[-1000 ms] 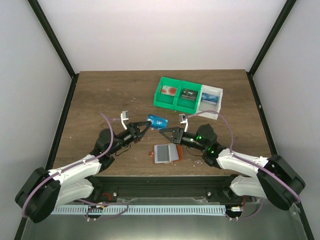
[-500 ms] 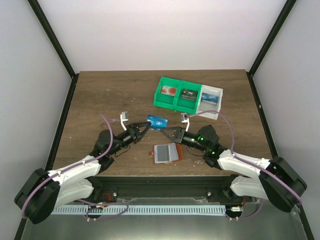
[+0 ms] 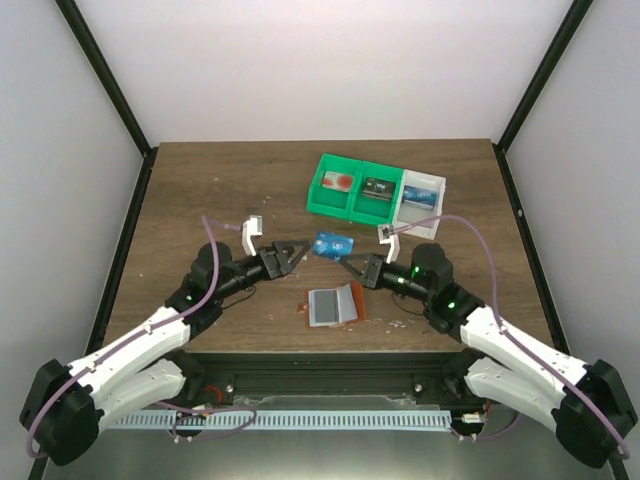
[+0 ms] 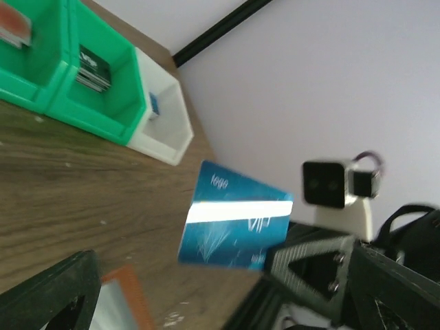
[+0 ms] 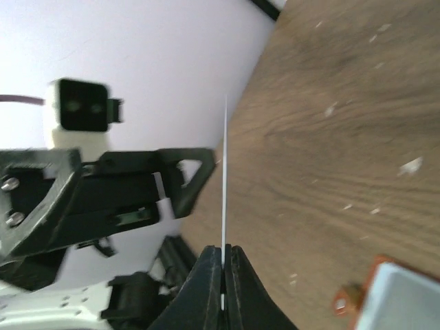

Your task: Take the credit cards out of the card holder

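Observation:
The blue credit card (image 3: pixel 331 244) hangs in the air above the table between the two arms. My right gripper (image 3: pixel 352 266) is shut on its lower right edge; in the right wrist view the card (image 5: pixel 225 172) shows edge-on as a thin white line rising from the pinched fingertips (image 5: pixel 223 253). My left gripper (image 3: pixel 292 250) stands open just left of the card, not touching it. From the left wrist, the card's face (image 4: pixel 237 223) shows a white stripe. The reddish-brown card holder (image 3: pixel 333 306) lies open on the table below, its pale inner pockets up.
A green two-compartment bin (image 3: pixel 322 203) at the back holds a white card with a red mark (image 3: pixel 338 182) and a dark card (image 3: pixel 377 188). A white bin (image 3: pixel 409 213) beside it holds a blue card. Black frame posts stand at the table's corners.
My left gripper has opened and let go of the blue card. My right gripper has shut on it and carried it a little to the right.

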Robot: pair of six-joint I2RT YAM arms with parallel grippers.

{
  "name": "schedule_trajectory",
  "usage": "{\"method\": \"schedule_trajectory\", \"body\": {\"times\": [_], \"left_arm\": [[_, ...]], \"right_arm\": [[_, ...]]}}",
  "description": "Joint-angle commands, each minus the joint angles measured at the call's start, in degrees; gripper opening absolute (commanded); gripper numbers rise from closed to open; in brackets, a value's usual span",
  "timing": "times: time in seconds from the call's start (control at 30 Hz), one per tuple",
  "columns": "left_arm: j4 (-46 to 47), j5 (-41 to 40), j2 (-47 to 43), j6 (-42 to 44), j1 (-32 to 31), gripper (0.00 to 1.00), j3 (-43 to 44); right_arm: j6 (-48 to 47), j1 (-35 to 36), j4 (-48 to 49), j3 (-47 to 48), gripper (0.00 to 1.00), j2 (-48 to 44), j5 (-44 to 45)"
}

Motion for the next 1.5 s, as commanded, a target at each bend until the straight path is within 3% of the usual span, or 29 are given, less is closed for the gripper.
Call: {"method": "schedule_trajectory", "body": {"times": [0.0, 0.13, 0.47, 0.87, 1.07, 1.47], "left_arm": [[-18.94, -1.73, -2.02, 15.44, 0.11, 1.00, 6.90], [-26.08, -3.13, -3.79, 24.94, -0.02, 1.00, 11.52], [-40.77, -9.60, -4.52, 39.08, 0.08, 1.00, 17.78], [-37.53, -4.82, -6.91, 39.51, 0.07, 1.00, 14.08], [-38.51, -6.04, -8.65, 40.43, 0.12, 1.00, 13.91], [-38.41, -8.32, -11.89, 40.85, 0.04, 1.00, 12.70]], "right_arm": [[-12.90, -4.71, -24.63, 9.00, 0.00, -3.02, 2.87], [-19.47, -9.46, -33.61, 15.33, 0.00, -2.19, 4.42], [-24.47, -21.22, -37.25, 21.56, 0.01, 6.22, -1.17], [-24.88, -37.98, -36.01, 26.03, 0.01, 18.71, -5.25], [-25.58, -45.22, -35.83, 30.24, 0.00, 27.06, -13.38], [-29.27, -47.61, -41.97, 43.29, 0.00, 43.90, -10.24]]}}
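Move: The blue card is already pinched in the right hand. The white tray it is bound for lies about 30 cm ahead, some 20 cm to the right and 21 cm below that hand. The middle green bin adjoins the tray, about 11 cm to its left and 2 cm farther out. The open card holder lies nearly under the right hand, about 3 cm ahead, 2 cm left and 23 cm down. From the left hand, the tray is about 28 cm ahead, 30 cm right and 22 cm down. The blue card, kept pinched in the shut right fingers, travels diagonally forward and right, about 22 cm each way, towards the white tray; it rises slightly first, then sinks to end about 8 cm lower, while the wrist swings clockwise and tips the fingers downward. The left hand, still wide open and empty, drifts some 4 cm left and rolls its left side up about 30 degrees. ##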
